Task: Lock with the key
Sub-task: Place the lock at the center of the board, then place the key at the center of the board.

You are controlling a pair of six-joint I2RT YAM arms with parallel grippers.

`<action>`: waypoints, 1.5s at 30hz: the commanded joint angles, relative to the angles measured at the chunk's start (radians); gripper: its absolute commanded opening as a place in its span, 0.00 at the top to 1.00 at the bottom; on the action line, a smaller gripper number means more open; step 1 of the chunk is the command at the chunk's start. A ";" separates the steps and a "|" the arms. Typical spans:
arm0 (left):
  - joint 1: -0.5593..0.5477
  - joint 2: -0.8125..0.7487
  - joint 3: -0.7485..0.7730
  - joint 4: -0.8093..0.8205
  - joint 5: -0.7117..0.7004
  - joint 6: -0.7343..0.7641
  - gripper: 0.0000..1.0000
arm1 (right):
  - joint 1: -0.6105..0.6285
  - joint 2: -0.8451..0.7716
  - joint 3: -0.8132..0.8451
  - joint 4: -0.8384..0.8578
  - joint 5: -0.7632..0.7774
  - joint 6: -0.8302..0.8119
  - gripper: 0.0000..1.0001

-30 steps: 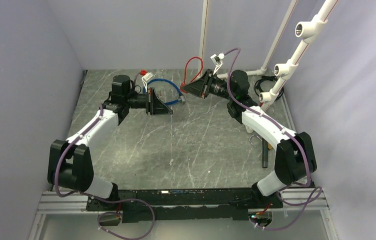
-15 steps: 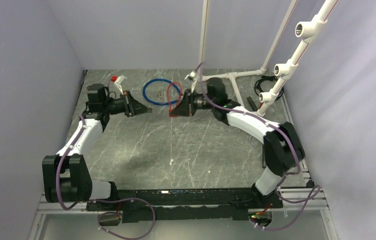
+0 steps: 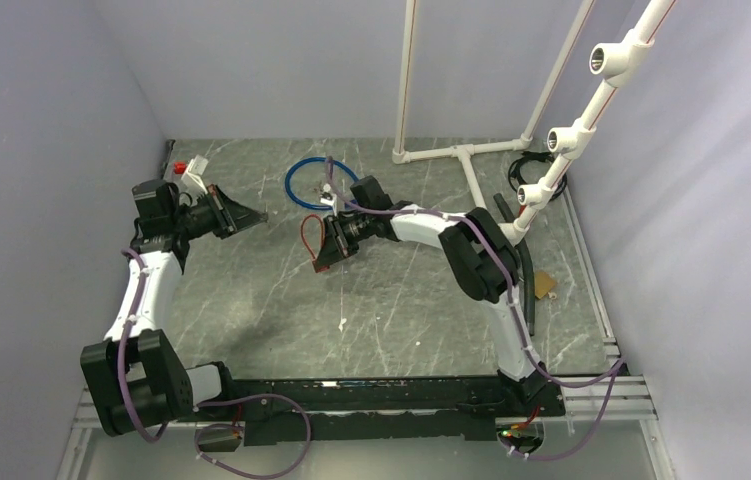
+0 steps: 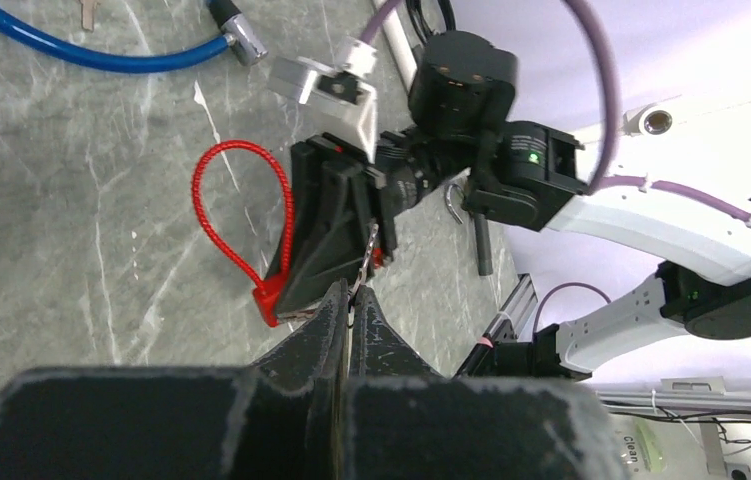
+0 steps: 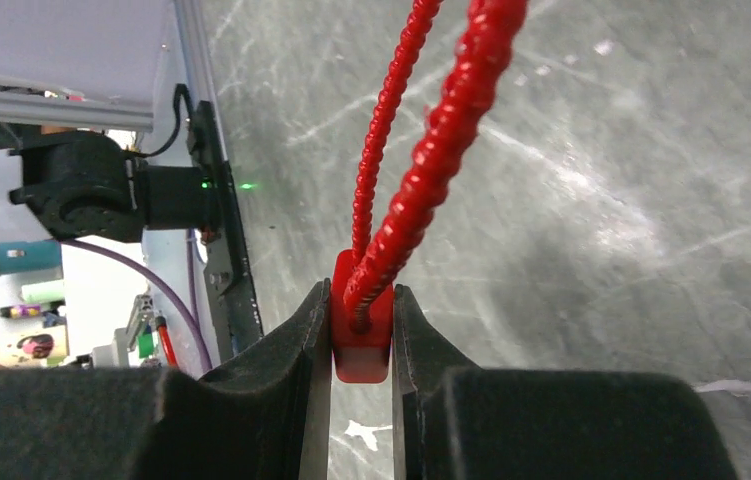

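Observation:
My right gripper (image 5: 361, 300) is shut on the small red lock body (image 5: 361, 335). Its red cable loop (image 5: 421, 130) stands out past the fingertips. From above, the right gripper (image 3: 326, 250) sits low over mid-table with the red loop (image 3: 309, 232) on its left. My left gripper (image 3: 254, 215) is at the back left, shut, pointing at the right gripper (image 4: 326, 230). A thin silver sliver, the key (image 4: 369, 250) seen edge-on, sticks out of the left gripper (image 4: 351, 295), close to the red lock (image 4: 269, 300).
A blue cable loop (image 3: 296, 175) lies at the back centre, its metal end plug (image 4: 236, 35) showing in the left wrist view. A white pipe frame (image 3: 461, 152) stands at the back right. A black bar (image 3: 526, 270) and a brass piece (image 3: 546, 285) lie right.
Both arms swung left. The right gripper carried the red lock from the back down to mid-table. The left gripper drew back toward the left wall, still shut.

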 commanded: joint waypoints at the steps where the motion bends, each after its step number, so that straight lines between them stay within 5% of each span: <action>1: 0.005 -0.044 -0.018 -0.016 -0.009 -0.003 1.00 | -0.004 0.039 0.080 -0.064 -0.044 -0.048 0.93; 5: 0.005 -0.045 -0.025 -0.020 -0.016 -0.004 1.00 | -0.005 0.076 0.113 -0.097 0.008 -0.079 0.77; 10: 0.005 -0.032 -0.037 0.010 -0.018 -0.016 1.00 | -0.007 0.065 0.138 -0.150 0.080 -0.106 0.37; 18: -0.004 0.031 0.005 -0.052 -0.041 0.097 1.00 | -0.031 -0.098 0.069 -0.267 0.242 -0.224 0.07; 30: -0.164 0.275 0.145 -0.275 -0.147 0.424 1.00 | -0.039 -0.682 -0.411 -0.205 0.279 -0.602 0.01; 37: -0.273 0.413 0.227 -0.342 -0.260 0.482 1.00 | -0.043 -1.034 -0.619 -0.256 0.395 -0.637 0.00; 45: -0.356 0.514 0.288 -0.368 -0.327 0.497 1.00 | -0.058 -1.235 -0.721 -0.402 0.614 -0.723 0.00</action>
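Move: My right hand holds the red lock, body between the fingertips, its place on the board about 5 cm straight below. The blue cable ring lies some 21 cm ahead of that hand, level sideways; its metal barrel is about 18 cm ahead and 9 cm to the right, both about 6 cm lower. From my left hand, which has the small key, the lock is roughly 12 cm right, 4 cm back and 16 cm down; the ring is about 17 cm ahead, 12 cm right and 21 cm down. With my right hand I lower the red lock about 4 cm onto the board, open my fingers wide and let go, then pull out to the right, back and up, well clear, rolling the hand some 50 degrees so its forward side rises. My left hand waits nearly still, then keeps its key and sinks about 15 cm, swinging 6 to 7 cm right towards the lock while tipping down and turning clockwise. ##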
